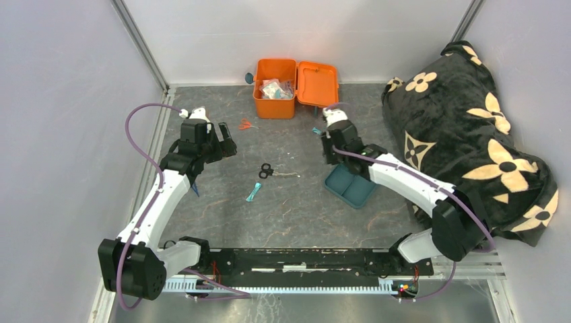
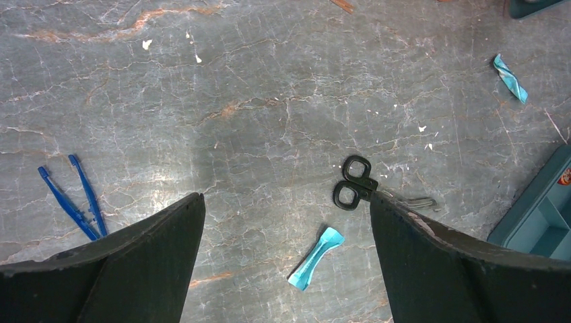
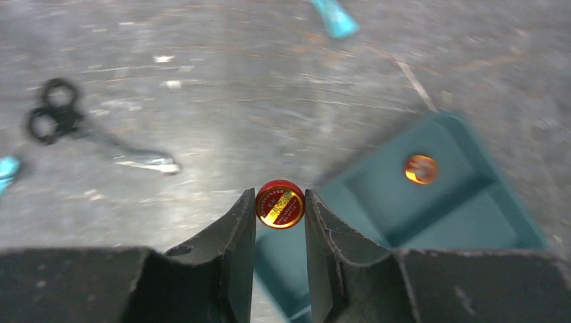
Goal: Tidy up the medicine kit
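The medicine kit (image 1: 275,101), an orange box, stands open at the back of the table with packets inside and its lid (image 1: 317,84) folded out to the right. My right gripper (image 3: 280,198) is shut on a small round red-and-gold tin (image 3: 280,204), held above the near-left edge of a flat teal tray (image 3: 471,202). In the top view that gripper (image 1: 330,156) hangs just up-left of the tray (image 1: 350,186). My left gripper (image 2: 286,198) is open above the table, with nothing between its fingers; a teal packet (image 2: 316,258) lies below it.
Black-handled scissors (image 1: 267,171) and the teal packet (image 1: 253,194) lie mid-table. Blue tweezers (image 2: 74,198) lie to the left, a second teal packet (image 2: 510,77) near the kit. An orange round item (image 3: 421,169) sits in the tray. A dark flowered blanket (image 1: 464,128) fills the right side.
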`<state>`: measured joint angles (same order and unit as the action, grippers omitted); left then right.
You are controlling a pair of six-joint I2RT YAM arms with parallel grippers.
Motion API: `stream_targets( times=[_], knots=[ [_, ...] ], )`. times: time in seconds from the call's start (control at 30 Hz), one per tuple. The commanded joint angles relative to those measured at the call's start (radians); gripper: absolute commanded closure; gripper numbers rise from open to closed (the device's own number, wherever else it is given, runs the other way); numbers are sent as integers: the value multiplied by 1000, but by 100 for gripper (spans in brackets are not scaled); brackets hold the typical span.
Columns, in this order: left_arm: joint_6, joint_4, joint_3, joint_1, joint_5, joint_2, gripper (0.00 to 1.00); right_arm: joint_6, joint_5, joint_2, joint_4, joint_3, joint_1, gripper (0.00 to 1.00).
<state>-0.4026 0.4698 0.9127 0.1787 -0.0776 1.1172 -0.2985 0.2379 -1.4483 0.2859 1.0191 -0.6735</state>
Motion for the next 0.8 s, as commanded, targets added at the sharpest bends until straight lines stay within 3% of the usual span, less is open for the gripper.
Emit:
stream_targets(
  times=[0.0,0.23,0.77],
  knots=[
    [11,-23,2,-5,-19,-22,2,25,-3,20,6,-59,124,71],
    [11,-21,0,-5,-23,-25,0,72,-23,-38,1,-58,229,72],
    [11,-19,-1,-5,-28,-19,0,101,-63,-174,-39,-27,308,72]
  ],
)
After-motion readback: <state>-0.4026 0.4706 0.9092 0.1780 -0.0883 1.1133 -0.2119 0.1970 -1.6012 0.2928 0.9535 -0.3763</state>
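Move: The right hand holds the small red tin. The tray compartment it is bound for lies about 11 cm to its right, some 3 cm ahead and 12 cm below. A second red tin lies in there, roughly 13 cm right and 6 cm ahead; the far turquoise packet is straight ahead about 14 cm, the black scissors 16 cm to the left and level. From the left hand that compartment is some 40 cm right and 3 cm ahead. Keeping the small red tin pinched between its fingertips, the right hand swings about 11 cm to its right, fast at first and then slowing, and sinks some 8 cm over the tray's far compartment. The wrist turns about 10 degrees clockwise and tips down by as much; the grip doesn't loosen. ##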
